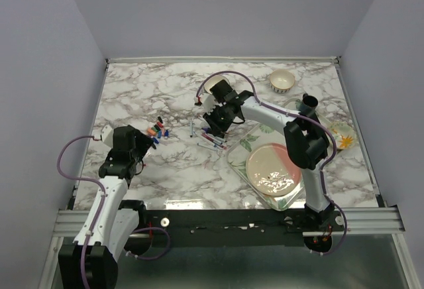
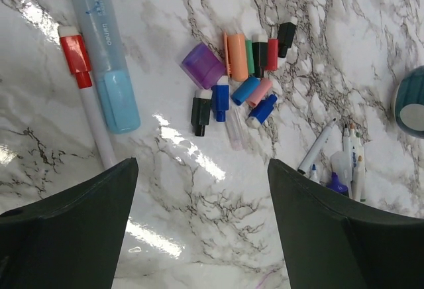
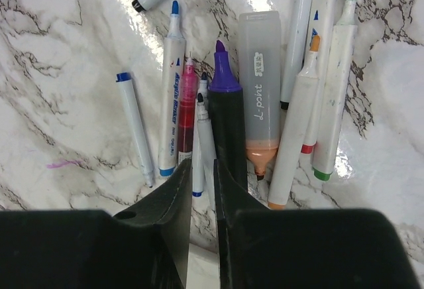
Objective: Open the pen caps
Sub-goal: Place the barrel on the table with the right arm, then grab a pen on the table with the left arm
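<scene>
Several loose pen caps (image 2: 245, 90) in purple, orange, black, red, blue and pink lie in a pile on the marble, seen in the top view as a small heap of caps (image 1: 158, 131). A red cap (image 2: 75, 54) sits on a white pen beside a light blue highlighter (image 2: 106, 57). My left gripper (image 2: 202, 223) hangs open over bare marble just short of the pile, also visible from above (image 1: 142, 144). My right gripper (image 3: 203, 166) hovers over a row of uncapped pens (image 3: 171, 90) with its jaws a narrow gap apart. A thin white pen (image 3: 205, 136) lies on the table under the tips.
A clear tray (image 1: 242, 160) holding a pink plate (image 1: 273, 168) sits at the front right. A small bowl (image 1: 282, 80) and a black cup (image 1: 309, 103) stand at the back right. More uncapped pens (image 2: 348, 160) lie to the right of the caps.
</scene>
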Controlling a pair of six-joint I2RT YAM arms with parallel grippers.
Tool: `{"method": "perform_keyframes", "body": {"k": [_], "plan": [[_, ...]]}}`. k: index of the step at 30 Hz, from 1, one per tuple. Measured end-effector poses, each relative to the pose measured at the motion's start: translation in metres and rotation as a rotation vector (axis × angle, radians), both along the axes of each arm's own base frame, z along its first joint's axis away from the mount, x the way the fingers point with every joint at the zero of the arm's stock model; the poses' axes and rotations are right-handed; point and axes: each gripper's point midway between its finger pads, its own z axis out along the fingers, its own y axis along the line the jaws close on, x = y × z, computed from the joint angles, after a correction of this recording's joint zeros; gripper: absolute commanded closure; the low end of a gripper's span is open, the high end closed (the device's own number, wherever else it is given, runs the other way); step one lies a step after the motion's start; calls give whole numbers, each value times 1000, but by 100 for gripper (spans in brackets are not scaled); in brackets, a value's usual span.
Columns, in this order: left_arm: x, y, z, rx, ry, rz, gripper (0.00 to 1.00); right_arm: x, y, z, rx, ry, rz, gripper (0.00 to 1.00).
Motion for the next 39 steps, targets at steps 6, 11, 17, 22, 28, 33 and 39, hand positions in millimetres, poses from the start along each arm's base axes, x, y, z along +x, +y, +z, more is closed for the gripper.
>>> {"method": "perform_keyframes", "body": {"k": [6,11,17,22,28,33,39], "plan": [[-9,6,-2,-8,18,60,12,-1,0,0,-4,-1,7,73],[-21,11,-17,-10,73,110,12,-2,0,-1,-7,0,10,73],[-28,19,-27,9,109,159,20,-3,1,8,11,-7,19,73],[-30,26,-43,35,198,191,38,-11,4,41,80,-30,41,73],[-21,30,-55,76,308,181,47,-18,10,77,163,-57,71,73],[-3,45,-44,122,316,198,45,-23,12,81,185,-45,87,73],[6,58,-40,165,336,208,48,-28,13,79,195,-24,99,73]]}}
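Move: From the left hand, the light-blue marker's middle lies about 9 cm left, 3 cm ahead and 7 cm down. The red marker beside it is 7 cm left of the hand and 1 cm back; the purple cap is about 6 cm ahead and 3 cm left. The right hand's already laid black-tipped barrel sits between its fingers, its middle some 2 cm left and 2 cm below; the dark purple-tipped marker is 2 cm ahead and 3 cm left. Left and down goes the left hand, about 6 cm across and 4 cm lower, dipping back then coming forward again towards the light-blue marker; its fingers tip about 20 degrees steeper and narrow from wide to half open. The right hand first stays by the barrel, then lifts off it by 8 cm, easing back about 3 cm with its fingers still slightly open. ##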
